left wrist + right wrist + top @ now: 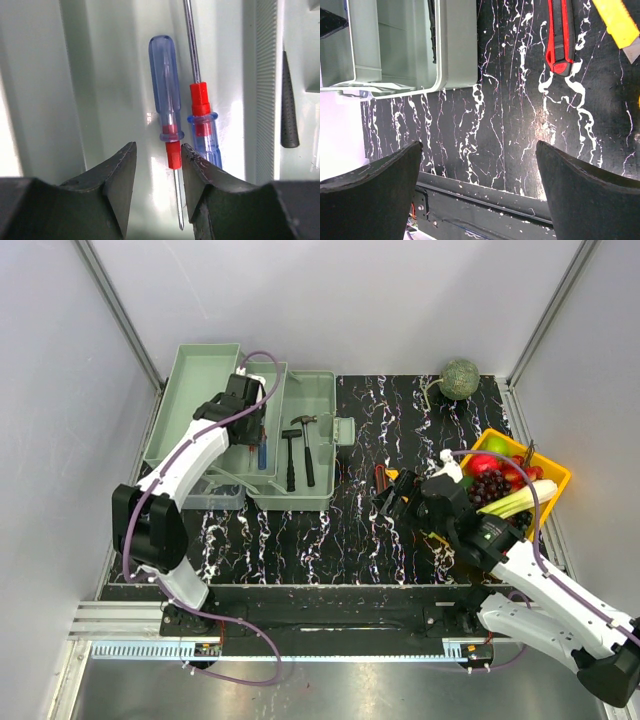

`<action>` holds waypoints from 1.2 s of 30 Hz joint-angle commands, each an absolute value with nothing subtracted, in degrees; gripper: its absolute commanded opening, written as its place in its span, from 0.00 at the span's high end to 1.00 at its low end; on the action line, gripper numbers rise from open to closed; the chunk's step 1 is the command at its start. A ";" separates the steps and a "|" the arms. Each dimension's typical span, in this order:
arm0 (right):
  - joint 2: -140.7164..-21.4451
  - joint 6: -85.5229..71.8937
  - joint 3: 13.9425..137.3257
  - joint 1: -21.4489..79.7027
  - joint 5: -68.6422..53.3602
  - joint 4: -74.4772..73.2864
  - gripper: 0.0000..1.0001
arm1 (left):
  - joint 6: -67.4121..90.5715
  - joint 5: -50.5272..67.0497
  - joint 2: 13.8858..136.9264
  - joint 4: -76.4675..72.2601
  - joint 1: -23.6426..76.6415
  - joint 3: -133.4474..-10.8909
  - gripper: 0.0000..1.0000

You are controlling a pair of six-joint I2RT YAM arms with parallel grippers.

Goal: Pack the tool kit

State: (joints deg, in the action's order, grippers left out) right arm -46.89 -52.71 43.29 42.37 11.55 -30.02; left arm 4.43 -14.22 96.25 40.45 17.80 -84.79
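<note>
The pale green toolbox [312,392] stands open at the back left, trays folded out. Two black hammers [298,452] lie in its main well. My left gripper [254,430] hangs over a tray [100,75] where two blue-handled screwdrivers with red collars lie side by side [167,95]. Its jaws [158,150] stand apart on either side of the nearer screwdriver's shaft, gripping nothing. A red utility knife [560,35] and a yellow knife [617,22] lie on the black marbled table. My right gripper [392,496] hovers just in front of them, wide open [479,150] and empty.
A yellow tray of fruit [552,472] sits at the right, close behind the right arm. A green melon [460,378] rests at the back. A hammer's dark grip [289,110] shows beyond the tray's ribbed wall. The table's front rail [485,200] lies under the right gripper.
</note>
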 commanded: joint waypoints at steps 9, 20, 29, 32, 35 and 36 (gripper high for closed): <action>-60.63 -42.54 54.57 42.71 19.77 -37.62 0.01 | 8.43 -0.54 72.09 34.90 19.95 -86.23 0.28; -82.77 -35.07 57.31 38.85 23.20 -30.78 0.02 | 14.15 12.38 56.26 32.17 20.04 -76.91 0.01; -93.94 -30.94 56.78 35.95 22.77 -17.85 0.17 | 15.74 16.44 52.03 32.87 19.95 -72.51 0.01; -96.76 -31.11 57.74 35.33 23.20 -17.23 0.23 | 14.50 14.34 51.77 34.45 20.04 -73.12 0.01; -99.22 -32.43 58.71 34.89 25.91 -18.10 0.26 | 13.63 12.40 51.59 35.33 20.04 -73.91 0.01; -100.01 -32.69 59.06 34.89 27.06 -18.63 0.27 | 13.54 12.04 51.59 35.59 20.04 -74.00 0.01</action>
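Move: The red utility knife lies some 15 cm ahead of the right hand, about 1 cm to its right and 19 cm below; the yellow cutter is level with the knife, 5 cm farther right. The claw hammer in the toolbox is roughly 24 cm ahead of the right hand and 17 cm to its left. Just under the left hand, about 3 cm down and 1 cm ahead and right, is the blue screwdriver; the second screwdriver lies 4 cm ahead and 3 cm right. The right hand swoops about 17 cm down and 11 cm forward onto the near end of the red utility knife, rolling nearly 40 degrees with its left side dropping so the fingers stop slanting left, and its wide-open fingers begin to narrow on either side of the knife without a visible grip. Meanwhile the left hand leaves the screwdrivers in the tray, opening fully as it rises steeply, draws back some 15 cm and drifts right, then sinks a little and stops, its fingers swung towards the right and tipped up. ##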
